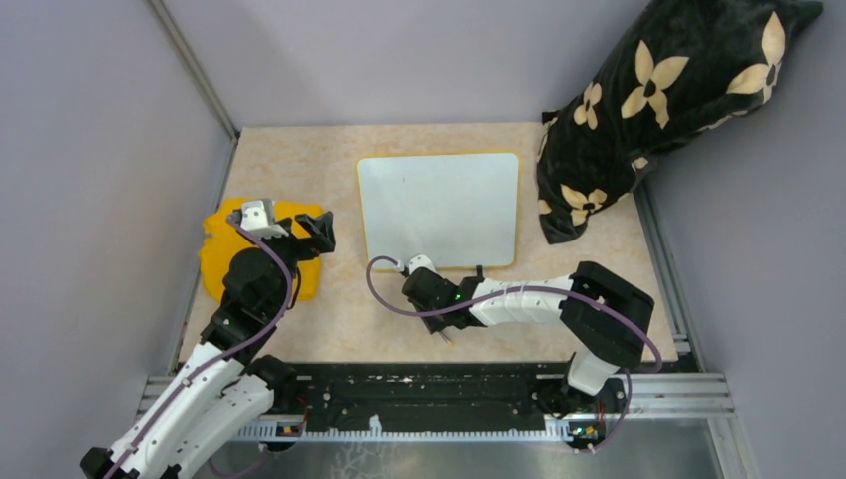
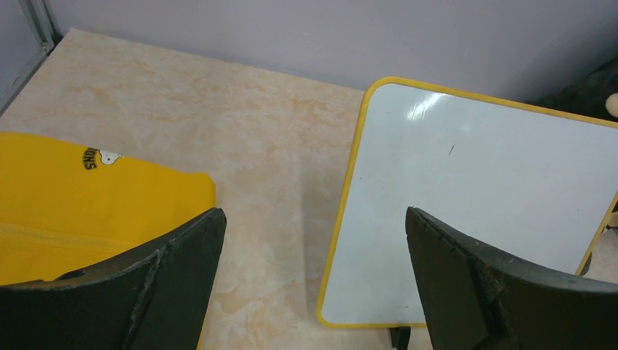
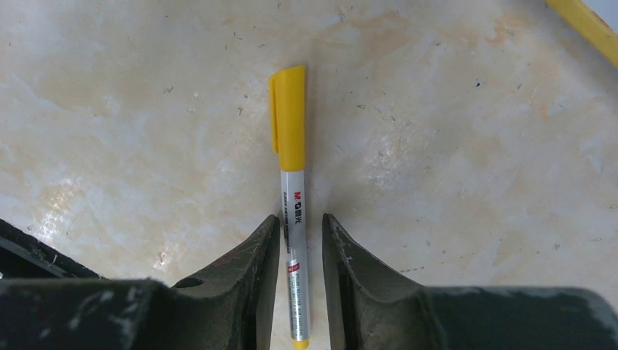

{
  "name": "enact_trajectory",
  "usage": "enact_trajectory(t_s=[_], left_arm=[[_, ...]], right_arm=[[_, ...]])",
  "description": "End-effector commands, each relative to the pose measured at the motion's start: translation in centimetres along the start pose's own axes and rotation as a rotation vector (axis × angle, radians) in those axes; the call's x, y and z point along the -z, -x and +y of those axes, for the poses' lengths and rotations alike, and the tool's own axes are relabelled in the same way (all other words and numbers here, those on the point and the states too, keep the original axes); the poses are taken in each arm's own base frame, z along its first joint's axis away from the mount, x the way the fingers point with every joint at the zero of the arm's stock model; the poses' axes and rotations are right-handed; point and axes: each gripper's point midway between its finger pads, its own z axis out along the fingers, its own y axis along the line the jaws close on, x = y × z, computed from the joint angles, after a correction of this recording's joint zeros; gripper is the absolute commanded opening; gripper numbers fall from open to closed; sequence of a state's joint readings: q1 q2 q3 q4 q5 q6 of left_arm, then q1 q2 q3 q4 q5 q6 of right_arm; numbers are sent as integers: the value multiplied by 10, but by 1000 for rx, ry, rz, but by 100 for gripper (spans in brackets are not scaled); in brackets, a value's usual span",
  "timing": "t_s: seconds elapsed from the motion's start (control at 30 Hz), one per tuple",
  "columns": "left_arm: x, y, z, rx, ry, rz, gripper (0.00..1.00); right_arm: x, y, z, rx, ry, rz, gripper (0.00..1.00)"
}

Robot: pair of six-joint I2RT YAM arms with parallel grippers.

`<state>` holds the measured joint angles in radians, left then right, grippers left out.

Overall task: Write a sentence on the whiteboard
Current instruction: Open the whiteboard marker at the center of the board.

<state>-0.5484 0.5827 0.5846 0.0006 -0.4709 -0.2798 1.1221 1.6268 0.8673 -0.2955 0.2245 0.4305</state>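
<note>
The whiteboard [image 1: 439,210] lies flat mid-table, white with a yellow rim; its near-left corner shows in the left wrist view [image 2: 474,197], and a bit of rim in the right wrist view [image 3: 583,22]. Its face looks blank, with no sentence written on it. A marker [image 3: 289,124] with a yellow cap and silver barrel lies on the table. My right gripper [image 3: 301,219] straddles its barrel, jaws narrowly apart, with a gap on the right side. In the top view my right gripper [image 1: 431,299] sits just in front of the board. My left gripper [image 1: 294,235] [image 2: 313,215] hangs wide open, holding nothing, left of the board.
A flat yellow cloth piece [image 1: 224,264] [image 2: 73,197] lies under the left arm at the table's left. A black pillow with cream flowers [image 1: 658,110] leans at the back right. Grey walls close the table on three sides.
</note>
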Motion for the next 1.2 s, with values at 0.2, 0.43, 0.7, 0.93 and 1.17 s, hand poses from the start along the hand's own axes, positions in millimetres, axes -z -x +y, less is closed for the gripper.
enact_trajectory(t_s=[0.2, 0.43, 0.7, 0.93, 1.17], left_arm=[[0, 9, -6, 14, -23, -20, 99], [0, 8, -9, 15, -35, -15, 99], [-1, 6, -16, 12, -74, -10, 99], [24, 20, -70, 52, -412, -65, 99], [56, 20, -124, 134, -762, -45, 99]], right_arm=[[-17, -31, -3, -2, 3, 97, 8], [-11, -23, -5, -17, 1, 51, 0], [34, 27, 4, -65, 105, -198, 0], [102, 82, 9, -129, 235, -522, 0], [155, 109, 7, -182, 343, -786, 0]])
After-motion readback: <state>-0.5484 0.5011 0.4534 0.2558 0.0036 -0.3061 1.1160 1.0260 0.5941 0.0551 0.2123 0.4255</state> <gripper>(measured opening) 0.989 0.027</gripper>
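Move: The marker lies on the table between my right hand's slightly parted fingertips, its middle about 1 cm below them, with the cap end pointing forward and left. From that hand the whiteboard's middle is some 28 cm ahead and roughly level sideways; its right clip is about 12 cm ahead and 9 cm right. From my left hand the marker is roughly 10 cm back, 24 cm right and 27 cm down. I close my right fingers on the marker's barrel just below the cap, nudging about 1 cm left and forward as they shut. After a small shift back to the right I lift some 15 cm almost straight up, swinging the fingers about 40 degrees from downward towards the left. Late on, my open left hand starts towards the marker, some 7 cm right and a little back, turning clockwise. ##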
